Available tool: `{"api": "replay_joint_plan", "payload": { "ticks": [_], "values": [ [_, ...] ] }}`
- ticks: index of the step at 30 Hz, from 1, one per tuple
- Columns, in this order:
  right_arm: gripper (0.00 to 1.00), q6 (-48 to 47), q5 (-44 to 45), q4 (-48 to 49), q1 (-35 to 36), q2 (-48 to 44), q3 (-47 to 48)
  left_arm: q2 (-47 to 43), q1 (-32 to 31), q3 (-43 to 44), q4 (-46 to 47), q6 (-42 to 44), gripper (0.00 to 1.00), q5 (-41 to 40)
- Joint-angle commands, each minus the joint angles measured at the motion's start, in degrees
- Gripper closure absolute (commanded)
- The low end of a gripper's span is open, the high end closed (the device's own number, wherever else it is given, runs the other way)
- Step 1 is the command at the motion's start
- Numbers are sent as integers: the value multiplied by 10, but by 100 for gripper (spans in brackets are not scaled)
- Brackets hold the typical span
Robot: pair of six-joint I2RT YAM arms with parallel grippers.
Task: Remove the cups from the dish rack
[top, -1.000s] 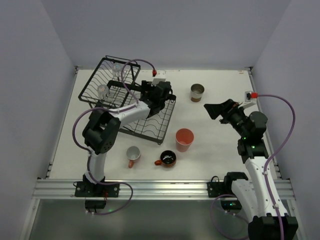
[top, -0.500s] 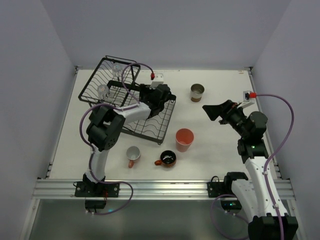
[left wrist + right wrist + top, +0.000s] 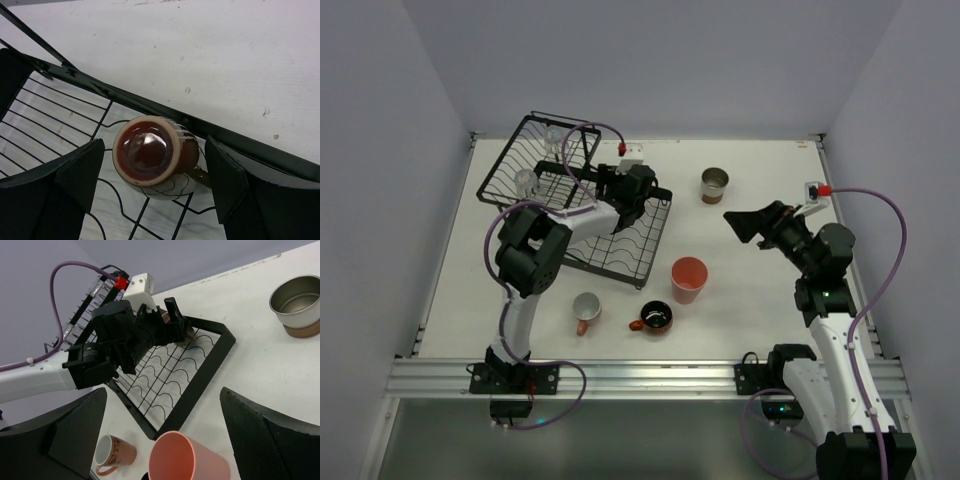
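Note:
A small brown cup [image 3: 152, 155] lies on its side on the grid of the black dish rack [image 3: 620, 262], by its far edge bar. My left gripper [image 3: 152, 172] is open, with one jaw on each side of the cup and a gap at both; it also shows in the top view [image 3: 632, 185]. Two clear glasses [image 3: 553, 140] [image 3: 525, 182] sit in the tilted basket section. On the table stand a salmon-pink tumbler [image 3: 688, 278], a pink mug [image 3: 586, 310], an orange-red mug [image 3: 655, 317] and a cream-and-brown cup [image 3: 714, 184]. My right gripper [image 3: 745, 222] is open and empty above the table.
The rack's flat tray [image 3: 200, 370] holds only the brown cup. White walls close in the table on the left, back and right. A purple cable loops over the basket section [image 3: 590, 130].
My left gripper has shifted a little toward the back left over the rack's far corner. The right arm has barely moved.

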Motion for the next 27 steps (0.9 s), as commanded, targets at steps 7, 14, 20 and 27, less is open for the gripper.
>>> {"api": "replay_joint_plan", "payload": {
  "ticks": [7, 14, 20, 27],
  "values": [
    [3, 8, -25, 34, 2, -11, -21, 10, 8, 33, 56, 29, 24, 22],
    [3, 17, -29, 37, 2, -12, -21, 2, 8, 24, 61, 40, 49, 24],
    [3, 28, -31, 49, 24, -5, -27, -65, 5, -18, 78, 33, 60, 49],
    [3, 46, -22, 76, 52, 20, -34, -126, -17, -56, 100, 46, 65, 53]
  ]
}}
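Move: The brown cup lies on its side in the lower rack, between the left hand's open fingers, about 2 cm ahead, 1 cm right and 1 cm below. From that hand the metal cup stands 24 cm right and 3 cm ahead, the pink cup 16 cm right and 25 cm back, both slightly lower; the farther glass is 14 cm left, 8 cm ahead and higher. From the right hand, the brown cup is roughly 24 cm ahead, 23 cm left and 19 cm below. Forward and to the right by about 1 cm each, the left hand eases around the brown cup while its fingers close and clasp the body across its sides; then, keeping hold, it rises about 2.5 cm and draws back some 2 cm, swinging slightly clockwise. The open, empty right hand drifts left nearly 3 cm and sinks a little, towards the cup. ##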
